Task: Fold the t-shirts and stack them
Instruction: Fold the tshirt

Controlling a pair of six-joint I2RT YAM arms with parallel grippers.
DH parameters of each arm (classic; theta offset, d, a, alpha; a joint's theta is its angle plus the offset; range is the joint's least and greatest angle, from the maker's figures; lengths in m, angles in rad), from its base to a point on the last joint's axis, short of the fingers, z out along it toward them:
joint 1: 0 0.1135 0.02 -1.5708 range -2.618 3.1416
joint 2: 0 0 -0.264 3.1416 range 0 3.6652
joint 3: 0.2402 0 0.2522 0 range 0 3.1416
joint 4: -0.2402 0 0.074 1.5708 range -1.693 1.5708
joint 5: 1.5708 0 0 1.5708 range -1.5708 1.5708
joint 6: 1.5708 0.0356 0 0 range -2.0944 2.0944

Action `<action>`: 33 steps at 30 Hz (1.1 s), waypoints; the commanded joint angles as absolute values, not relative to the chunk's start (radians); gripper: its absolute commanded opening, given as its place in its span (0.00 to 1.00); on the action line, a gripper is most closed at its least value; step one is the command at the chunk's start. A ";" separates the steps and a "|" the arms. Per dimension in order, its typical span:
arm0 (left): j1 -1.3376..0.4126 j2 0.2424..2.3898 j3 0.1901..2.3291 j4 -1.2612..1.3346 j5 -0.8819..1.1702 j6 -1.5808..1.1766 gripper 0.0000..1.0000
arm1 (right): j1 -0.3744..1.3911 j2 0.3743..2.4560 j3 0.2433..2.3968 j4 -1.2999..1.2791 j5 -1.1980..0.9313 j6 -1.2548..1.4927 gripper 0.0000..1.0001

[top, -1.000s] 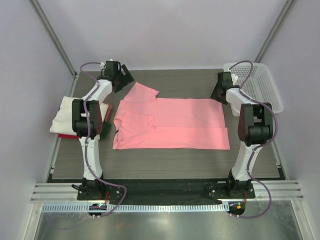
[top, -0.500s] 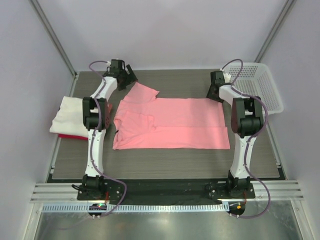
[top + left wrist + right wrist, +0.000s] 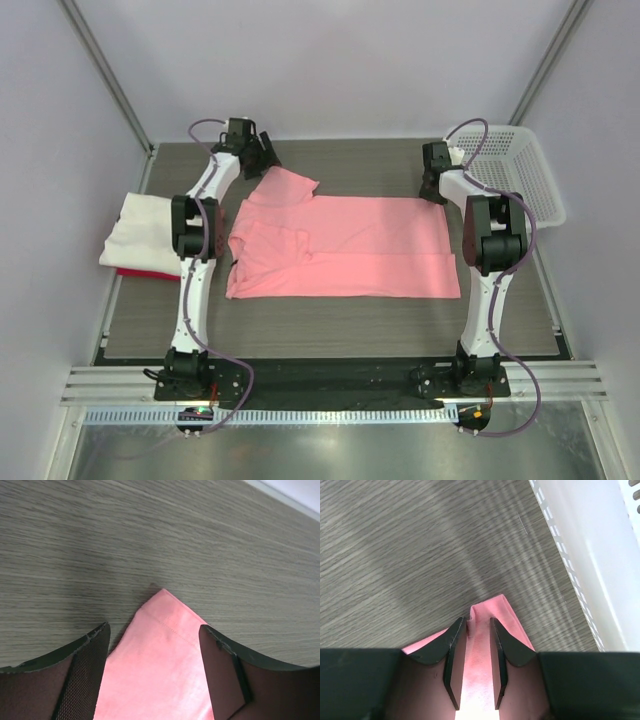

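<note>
A salmon-pink t-shirt [image 3: 340,245] lies spread flat on the table, part folded, with one sleeve pointing to the far left. My left gripper [image 3: 262,152] hovers at that sleeve's tip, open, and the sleeve corner [image 3: 160,670] lies between its wide fingers [image 3: 154,626]. My right gripper [image 3: 433,190] is down on the shirt's far right corner [image 3: 505,612]. Its jaws [image 3: 477,620] stand narrow, with a pucker of pink cloth in the gap against the left finger. A folded white t-shirt [image 3: 140,235] rests on a red one [image 3: 135,272] at the left edge.
A white mesh basket [image 3: 530,170] stands at the far right, its wall [image 3: 590,555] close beside the right gripper. Bare wood-grain table lies beyond the shirt's far edge and in front of it. Frame posts rise at both back corners.
The left gripper has moved right and farther back, onto the sleeve tip, and its jaws have narrowed slightly. The right gripper's jaws have narrowed over the shirt corner.
</note>
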State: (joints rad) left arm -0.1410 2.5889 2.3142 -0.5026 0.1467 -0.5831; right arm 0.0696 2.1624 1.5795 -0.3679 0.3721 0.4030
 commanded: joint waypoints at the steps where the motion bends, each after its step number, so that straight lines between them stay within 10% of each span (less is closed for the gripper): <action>1: -0.156 2.629 2.353 -0.578 0.192 -0.540 0.71 | 0.063 2.171 1.592 -0.393 0.374 0.411 0.30; 9: -0.169 2.680 2.439 -0.594 0.207 -0.541 0.50 | 0.064 2.161 1.588 -0.394 0.356 0.416 0.30; 17: -0.158 2.672 2.421 -0.494 0.218 -0.601 0.00 | 0.064 2.152 1.582 -0.393 0.344 0.416 0.29; 22: -0.134 2.573 2.243 -0.427 0.189 -0.597 0.00 | 0.071 2.137 1.578 -0.394 0.337 0.413 0.32; 26: -0.078 2.424 1.978 -0.261 0.160 -0.617 0.00 | 0.081 2.118 1.580 -0.388 0.334 0.423 0.61; 33: -0.031 2.365 1.867 -0.201 0.176 -0.620 0.00 | 0.081 2.128 1.621 -0.380 0.314 0.442 0.62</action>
State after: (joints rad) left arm -0.0399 2.3962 1.8786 -0.2508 0.1905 -0.6250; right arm 0.0887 2.1597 1.5822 -0.3687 0.3267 0.4171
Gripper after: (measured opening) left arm 0.003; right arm 0.620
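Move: The t-shirt's left sleeve corner lies about 2 cm right of the left hand, 1 cm ahead and 2 cm down. The sleeve's other corner is some 13 cm right and 6 cm back; the white stack is roughly 29 cm left and 20 cm back. From the right hand, the shirt's far right corner is about 3 cm right, 1 cm ahead and 1 cm below; the basket's middle is some 19 cm right and 4 cm ahead. The left fingers shut on the sleeve corner after the hand eases about 2 cm right and sinks slightly, then drag it low over the table some 8 cm left and 3 to 4 cm back. Late on, the right fingers spread, letting go of a small pucker at the shirt's far edge, and shift about 2 cm left. ##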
